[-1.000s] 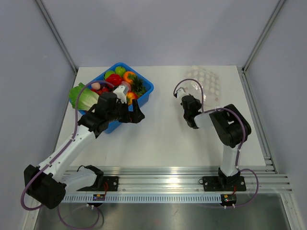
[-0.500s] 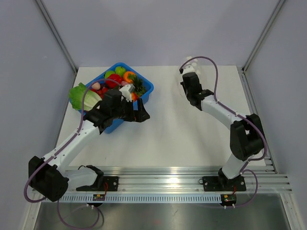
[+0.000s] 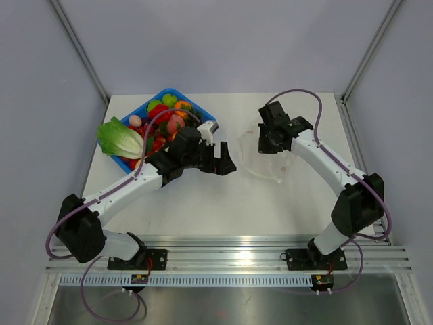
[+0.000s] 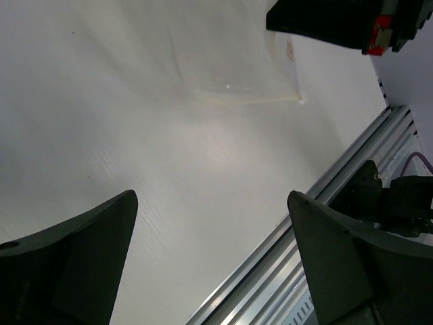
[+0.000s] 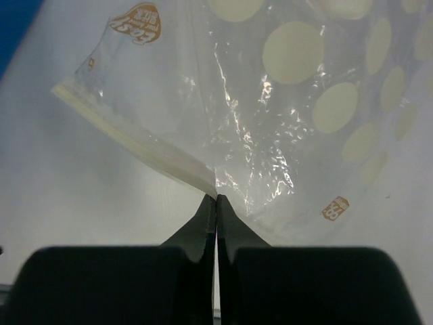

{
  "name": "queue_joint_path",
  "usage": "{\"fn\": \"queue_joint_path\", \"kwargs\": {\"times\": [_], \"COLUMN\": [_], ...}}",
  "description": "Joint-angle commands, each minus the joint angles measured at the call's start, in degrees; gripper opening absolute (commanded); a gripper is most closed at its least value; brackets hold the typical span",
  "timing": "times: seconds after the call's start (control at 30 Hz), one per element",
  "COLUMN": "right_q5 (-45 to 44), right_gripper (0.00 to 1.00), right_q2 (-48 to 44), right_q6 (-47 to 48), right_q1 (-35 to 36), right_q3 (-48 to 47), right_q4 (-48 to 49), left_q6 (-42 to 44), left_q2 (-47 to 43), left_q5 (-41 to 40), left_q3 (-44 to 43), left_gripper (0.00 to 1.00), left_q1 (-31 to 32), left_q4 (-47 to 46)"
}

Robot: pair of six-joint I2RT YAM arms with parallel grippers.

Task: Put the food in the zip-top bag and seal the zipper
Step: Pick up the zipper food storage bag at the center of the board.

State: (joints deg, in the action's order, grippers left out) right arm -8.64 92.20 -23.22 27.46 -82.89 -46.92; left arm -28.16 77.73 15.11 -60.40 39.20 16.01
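Observation:
The zip-top bag point(image 3: 270, 164) is clear with white dots point(image 5: 291, 101) and hangs from my right gripper, right of the table's middle. My right gripper point(image 3: 266, 143) point(image 5: 216, 198) is shut, its tips pinching the bag's pale zipper point(image 5: 128, 132) edge partway along. The food point(image 3: 162, 122), red, orange and green toys, fills a blue bin point(image 3: 207, 123) at the back left. My left gripper point(image 3: 226, 164) point(image 4: 211, 198) hangs open and empty over bare table just left of the bag point(image 4: 230, 61), whose zipper point(image 4: 243, 101) faces it.
A toy lettuce point(image 3: 122, 139) hangs over the bin's left rim. The right arm's dark wrist point(image 4: 338, 20) shows at the top of the left wrist view. An aluminium rail point(image 3: 237, 244) runs along the table's near edge.
My right gripper closed on the bag at the back right and has drawn it toward the table's middle. My left arm swung right, away from the bin, still open.

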Motion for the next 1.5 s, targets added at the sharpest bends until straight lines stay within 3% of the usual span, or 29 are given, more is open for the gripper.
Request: {"fn": "queue_joint_path", "kwargs": {"times": [0.0,0.47,0.7,0.8,0.9,0.93,0.97,1.0,1.03,1.1,1.17,1.2,1.3,1.47], "right_q5": [4.9,11.2,12.0,12.2,12.1,11.9,12.0,12.4,12.2,10.3,2.9,-0.5,-4.3,-10.3], "right_gripper": [0.00,0.00,0.00,0.00,0.00,0.00,0.00,0.00,0.00,0.38,0.55,0.69,0.81,0.81], "right_q2": [-4.0,-11.0,-13.4,-14.1,-14.7,-14.8,-14.9,-14.9,-14.9,-14.7,-14.0,-13.8,-13.5,-12.1], "right_q6": [-8.1,-13.3,-14.0,-14.5,-14.7,-14.7,-13.9,-13.2,-12.4,-9.4,-8.1,-8.1,-8.7,-9.7], "right_q1": [0.9,1.3,1.3,1.3,1.3,1.3,1.4,1.4,1.8,2.9,5.8,6.7,8.8,13.9], "right_q3": [-2.2,2.3,3.9,5.0,6.1,6.4,6.5,6.6,6.7,6.3,5.0,4.6,4.1,3.1], "right_q4": [-5.0,-1.2,-0.6,-0.2,0.1,0.2,0.2,0.3,0.8,0.6,-1.4,-2.0,-2.4,-3.0], "left_q6": [-2.7,-10.7,-13.2,-13.6,-13.8,-13.8,-13.8,-13.8,-13.8,-13.6,-13.0,-12.7,-12.7,-13.8], "left_q2": [3.0,9.2,13.6,15.1,15.8,15.7,15.4,14.9,14.7,14.6,15.5,15.9,16.7,15.5], "left_q5": [-2.1,-4.8,-3.8,-4.1,-5.2,-5.1,-4.7,-4.4,-4.0,-2.5,-0.9,-0.5,1.0,1.7], "left_q3": [-1.5,4.6,4.0,2.8,2.5,2.5,2.6,2.6,2.3,-0.4,-2.9,-5.7,-7.1,-5.4], "left_gripper": [0.95,0.89,0.77,0.62,0.37,0.26,0.09,0.00,0.00,0.00,0.00,0.00,0.00,0.00], "left_q1": [2.1,3.9,3.9,4.0,4.0,4.0,4.0,4.0,4.0,4.0,4.0,4.0,4.0,4.0], "left_q4": [-8.9,-20.8,-25.0,-25.7,-25.6,-25.3,-25.3,-25.2,-24.4,-21.7,-16.5,-14.4,-11.4,-12.9]}}
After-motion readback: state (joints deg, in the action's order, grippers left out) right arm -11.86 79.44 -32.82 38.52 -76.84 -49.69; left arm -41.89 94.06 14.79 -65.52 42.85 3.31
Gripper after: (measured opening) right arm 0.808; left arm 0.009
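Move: Your left gripper is open and empty. The zipper edge of the zipper food storage bag lies about 8 cm ahead of it, 11 cm to the right and some 6 cm below. The blue bin of vegetables is centred roughly 18 cm ahead, 21 cm to the left and 12 cm lower. The right gripper already holds the lifted bag by that zipper edge; from it, the left gripper is about 12 cm to the left, 8 cm back and 2 cm higher. Keep the right pinch and draw the bag back about 6 cm, up and slightly left, towards the left gripper. Meanwhile, bring the left gripper down some 7 cm and right about 5 cm, with a little forward, to the zipper edge, and shut it there. Then open the right fingers to let go while the left raises its pinch some 4 cm. ##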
